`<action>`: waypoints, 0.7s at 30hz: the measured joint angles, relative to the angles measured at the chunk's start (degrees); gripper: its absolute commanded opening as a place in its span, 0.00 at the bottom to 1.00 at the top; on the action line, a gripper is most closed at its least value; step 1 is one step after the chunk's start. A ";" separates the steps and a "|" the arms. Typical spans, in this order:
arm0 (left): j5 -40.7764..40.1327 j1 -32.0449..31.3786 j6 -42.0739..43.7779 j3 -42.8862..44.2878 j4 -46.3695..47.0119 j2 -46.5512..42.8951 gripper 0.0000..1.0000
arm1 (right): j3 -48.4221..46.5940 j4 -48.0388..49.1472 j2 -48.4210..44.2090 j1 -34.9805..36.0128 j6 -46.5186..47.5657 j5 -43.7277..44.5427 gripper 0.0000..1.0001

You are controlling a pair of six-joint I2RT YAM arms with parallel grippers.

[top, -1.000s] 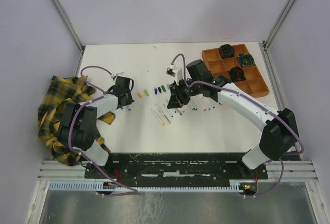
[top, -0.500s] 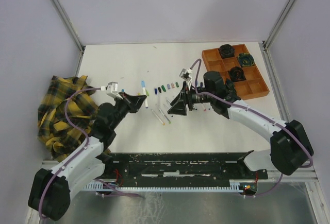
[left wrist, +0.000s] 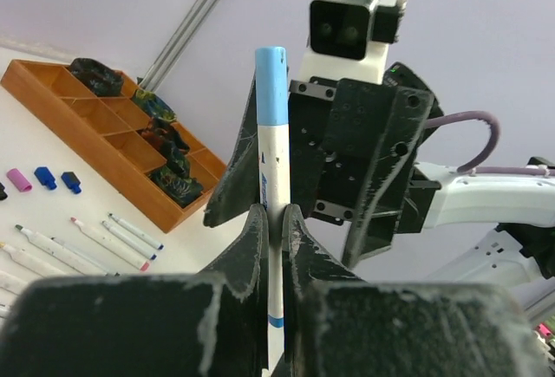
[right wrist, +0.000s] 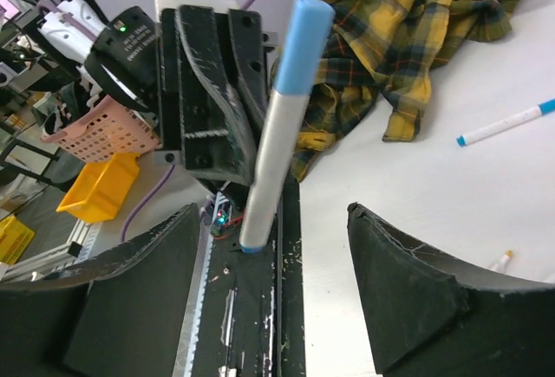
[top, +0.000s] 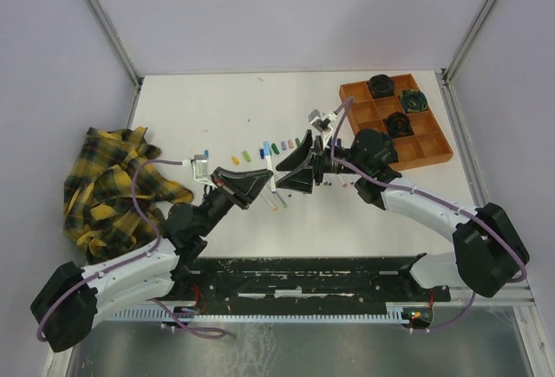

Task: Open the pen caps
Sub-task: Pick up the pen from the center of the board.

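My left gripper (left wrist: 276,217) is shut on the white barrel of a pen (left wrist: 275,165), which stands upright with its light blue pen cap (left wrist: 270,82) on top. In the top view this gripper (top: 258,178) sits at the table's middle, facing the right gripper (top: 284,173). The right gripper (right wrist: 273,212) is open, its fingers (right wrist: 416,290) wide on either side of the capped pen (right wrist: 276,134), not touching it. Loose pen caps (top: 260,148) lie in a row behind both grippers. More of them, pink (left wrist: 19,179) and blue (left wrist: 43,176), show in the left wrist view.
Uncapped pens (left wrist: 113,238) lie on the white table. One capped pen (right wrist: 512,121) lies near the plaid cloth (top: 108,191) at the left edge. An orange tray (top: 425,147) with black round objects stands at the back right.
The left arm has swung out from the left and carried the pen to the middle, up to the right gripper. The right gripper's jaws have opened wider around the pen.
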State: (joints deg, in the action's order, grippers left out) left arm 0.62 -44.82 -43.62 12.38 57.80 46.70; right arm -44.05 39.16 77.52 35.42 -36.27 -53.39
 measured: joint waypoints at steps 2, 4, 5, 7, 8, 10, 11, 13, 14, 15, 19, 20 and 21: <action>-0.81 -0.83 0.52 0.00 1.09 1.62 0.03 | 0.00 0.92 0.00 0.59 -0.63 0.00 0.73; -1.90 -1.75 1.18 0.02 2.25 3.06 0.03 | 0.00 1.20 0.00 1.14 -1.25 0.02 0.70; -2.16 -2.01 1.31 0.09 2.56 3.39 0.03 | 0.00 1.09 0.00 1.36 -1.42 0.04 0.69; -2.58 -2.58 1.55 0.24 3.39 3.96 0.03 | 0.00 0.42 0.00 1.70 -1.42 0.35 0.67; -2.71 -2.73 1.57 0.33 3.72 4.11 0.03 | 0.00 -0.24 0.02 1.90 -1.36 0.57 0.66; -3.17 -3.13 1.70 0.63 4.46 4.42 0.03 | -0.02 -1.95 0.24 2.32 -1.11 1.01 0.62; -3.34 -3.23 1.77 0.72 4.76 4.55 0.03 | -0.04 -2.73 0.35 2.45 -0.98 1.20 0.60; -3.56 -3.56 2.19 0.87 5.55 4.81 0.03 | -0.07 -4.24 0.59 2.71 -0.94 1.53 0.55; -3.56 -3.74 2.36 0.90 5.88 4.92 0.03 | -0.07 -4.81 0.72 2.82 -0.90 1.57 0.52; -3.58 -3.93 2.54 0.92 6.10 5.07 0.03 | -0.11 -5.35 0.79 2.84 -0.87 1.66 0.50; -3.67 -4.26 3.06 0.94 6.21 5.86 0.03 | -0.55 -6.38 0.81 2.93 -1.03 1.77 0.36; -3.78 -4.28 3.15 0.94 6.21 6.03 0.03 | -0.61 -6.51 0.81 2.99 -1.03 1.73 0.31; -3.87 -4.28 3.21 0.94 6.21 6.14 0.03 | -0.66 -6.60 0.81 3.10 -1.16 1.57 0.25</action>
State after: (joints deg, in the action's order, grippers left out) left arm -3.25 -49.10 -40.40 13.32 64.01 52.84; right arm -44.71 32.56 78.32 38.52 -37.43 -51.81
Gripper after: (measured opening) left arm 0.062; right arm 0.376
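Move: The capped pen, still upright in the left fingers with its blue cap on top, has its middle about 3 cm to the right hand's left, 1 cm back and 2 cm higher. On the table some 25 cm below the right hand, the orange-tipped pen lies about 9 cm ahead and 5 cm left, the loose blue cap 23 cm ahead and 6 cm left. From the left hand, the capped pen's middle is right at the grip, 1 cm above. Keeping its pinch on the barrel, the left hand carries the upright pen about 1.5 cm right, into the right hand's open fingers. The right hand eases down about 2 cm, back and left to the barrel's lower end beneath the left grip, rolling slightly; its fingers close roughly halfway around the barrel, with no touch visible yet. ##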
